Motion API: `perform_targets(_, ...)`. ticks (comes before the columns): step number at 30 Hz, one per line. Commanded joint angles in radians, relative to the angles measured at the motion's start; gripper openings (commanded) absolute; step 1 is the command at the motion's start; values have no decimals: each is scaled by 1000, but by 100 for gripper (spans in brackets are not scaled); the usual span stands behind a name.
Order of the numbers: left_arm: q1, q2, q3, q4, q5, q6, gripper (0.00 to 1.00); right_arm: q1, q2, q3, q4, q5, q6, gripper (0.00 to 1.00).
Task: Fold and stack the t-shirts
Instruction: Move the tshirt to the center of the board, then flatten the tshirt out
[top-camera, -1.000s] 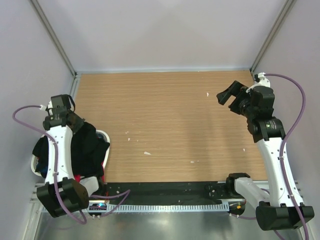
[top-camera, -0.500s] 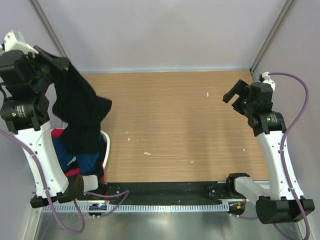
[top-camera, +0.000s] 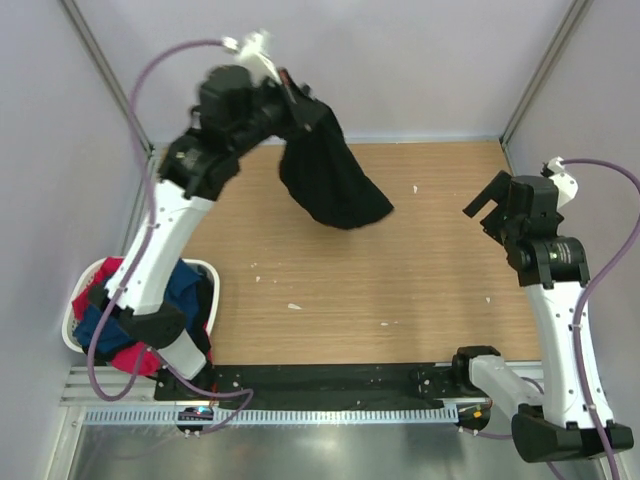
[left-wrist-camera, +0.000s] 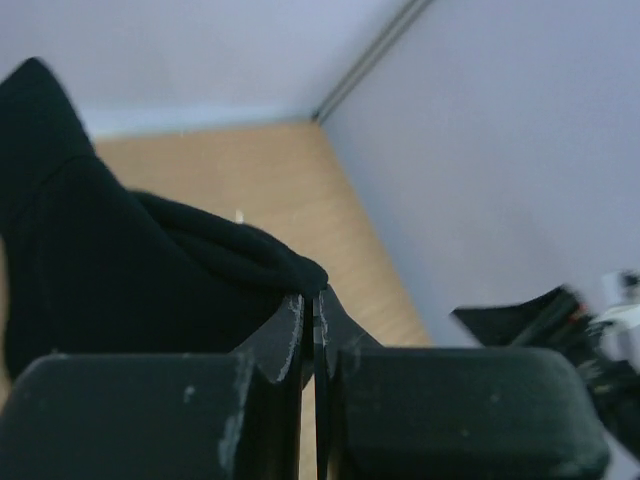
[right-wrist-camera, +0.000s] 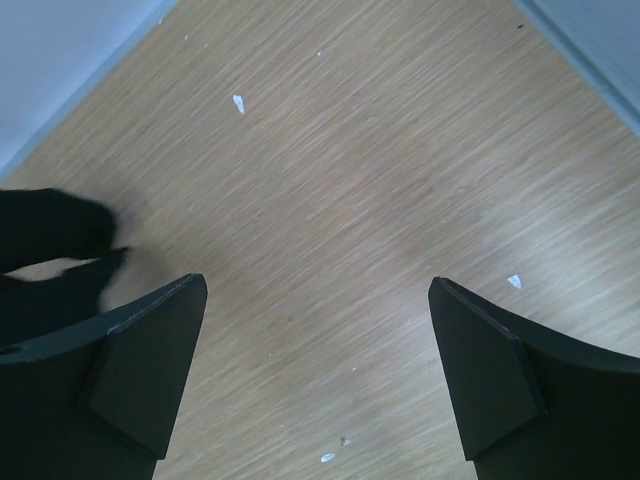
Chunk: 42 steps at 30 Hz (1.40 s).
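Observation:
My left gripper (top-camera: 303, 106) is raised high over the back of the table, shut on a fold of the black t-shirt (top-camera: 334, 186). The shirt hangs bunched below it, above the wood. In the left wrist view the cloth (left-wrist-camera: 120, 270) is pinched at the tips of the closed gripper (left-wrist-camera: 312, 298). A navy blue t-shirt (top-camera: 186, 288) and a red-pink one (top-camera: 134, 356) lie in the basket at the left. My right gripper (top-camera: 489, 205) hovers open at the right with nothing between its fingers (right-wrist-camera: 150, 350), and the black shirt (right-wrist-camera: 50, 235) shows at the left edge of its view.
The white laundry basket (top-camera: 208, 272) stands at the table's front left corner beside the left arm's base. Small white specks (right-wrist-camera: 238, 102) dot the wooden tabletop (top-camera: 400, 290). Pale walls close in the back and both sides.
The left arm has lifted the black t-shirt out of the basket and swung it up and right over the back of the table. The right gripper has drifted slightly right and stays open.

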Motion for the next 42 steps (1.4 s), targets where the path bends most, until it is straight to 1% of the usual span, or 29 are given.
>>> perform_targets(1, -102, -16, -174, 77, -141, 50, 0, 3, -67, 47, -66, 98, -5, 100)
perform_targets(2, -125, -23, -230, 79, -160, 20, 0, 3, -78, 40, -69, 96, -13, 100)
perform_targets(3, -127, -54, -375, 81, -195, -6, 0, 3, -86, 33, -76, 93, -16, 100)
perform_targets(5, -127, -123, -540, 87, -296, -121, 0, 3, -104, 9, -83, 64, -16, 100)
perform_targets(6, -123, -144, -723, 62, -387, -176, 0, 3, -106, -2, -86, 44, -22, 100)
perform_targets(7, -110, -169, -804, 55, -394, -218, 0, 3, -104, -20, -87, 24, -25, 99)
perform_targets(9, -101, -227, -962, 32, -346, -307, 0, 3, -95, -42, -101, -33, -25, 100)
perform_targets(10, -101, -244, -1092, 19, -327, -333, 0, 3, -93, -77, -96, -57, -33, 99)
perform_targets(11, -101, -262, -1148, 12, -307, -391, 3, 3, -92, -100, -87, -82, -42, 100)
perform_targets(12, -103, -305, -1197, 2, -293, -414, 18, 3, -89, -124, -55, -156, -74, 100)
perform_targets(13, -103, -325, -1290, -1, -274, -442, 28, 3, -86, -176, -35, -193, -95, 99)
perform_targets(14, -101, -345, -1320, -5, -270, -460, 46, 3, -63, -198, -20, -226, -109, 100)
perform_targets(15, -101, -362, -1344, -30, -270, -482, 95, 6, -44, -215, 2, -256, -123, 100)
perform_targets(16, -103, -393, -1357, -47, -284, -487, 100, 11, -26, -246, 15, -289, -126, 100)
perform_targets(19, -103, -448, -1346, -114, -325, -471, 100, 54, 38, -307, 104, -274, -108, 100)
perform_targets(21, -101, -470, -1308, -149, -370, -439, 100, 68, 98, -329, 195, -290, -94, 99)
perform_targets(22, -101, -483, -1293, -160, -387, -425, 100, 72, 123, -333, 225, -334, -79, 99)
perform_targets(23, -101, -487, -1273, -168, -413, -412, 100, 75, 144, -338, 299, -339, -76, 99)
perform_targets(26, -87, -467, -1254, -116, -404, -323, 100, 76, 253, -338, 435, -338, -53, 97)
perform_targets(27, -81, -454, -1237, -66, -382, -298, 100, 76, 290, -333, 465, -330, -43, 95)
perform_targets(29, -57, -380, -1207, 7, -372, -232, 100, 74, 403, -294, 514, -309, -37, 91)
perform_targets(31, -23, -297, -1119, 19, -387, -199, 100, 74, 523, -240, 542, -315, -48, 85)
perform_targets(32, -6, -201, -1081, 13, -378, -186, 98, 68, 560, -221, 563, -344, -65, 82)
perform_targets(33, 24, -154, -1043, 10, -325, -172, 98, 68, 597, -185, 571, -358, -72, 76)
perform_targets(34, 35, -111, -963, 10, -300, -154, 98, 68, 638, -162, 568, -369, -82, 75)
perform_targets(35, 43, -59, -929, 12, -280, -125, 97, 68, 704, -137, 542, -370, -97, 72)
perform_targets(36, 51, 19, -856, 12, -263, -110, 97, 68, 733, -102, 534, -370, -100, 68)
perform_targets(39, 57, 148, -773, 13, -257, -79, 95, 68, 776, -88, 543, -335, -103, 61)
perform_targets(42, 58, 213, -694, 22, -212, -62, 95, 66, 783, -85, 534, -309, -100, 61)
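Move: The black t-shirt hangs from the left fingers, its middle about 22 cm below them. It is bound for the board's centre, roughly 50 cm below that hand, 5 cm back and 4 cm right. The basket lies about 16 cm back and 39 cm left, some 45 cm below; a white scrap lies 17 cm back and 6 cm left on the board. From the right hand, the t-shirt's middle is about 11 cm ahead and 31 cm left, near level. Still pinching the t-shirt, the left hand whips down some 44 cm, drawing back and left and tipping its fingers downward, lets go low over the board, then rises a little and reaches about 18 cm forward, wide open, over the cloth. The right hand backs slightly, then sinks about 25 cm and reaches 16 cm forward and leftward onto the shirt's right part, fingers partly closing, tips touching the cloth. ##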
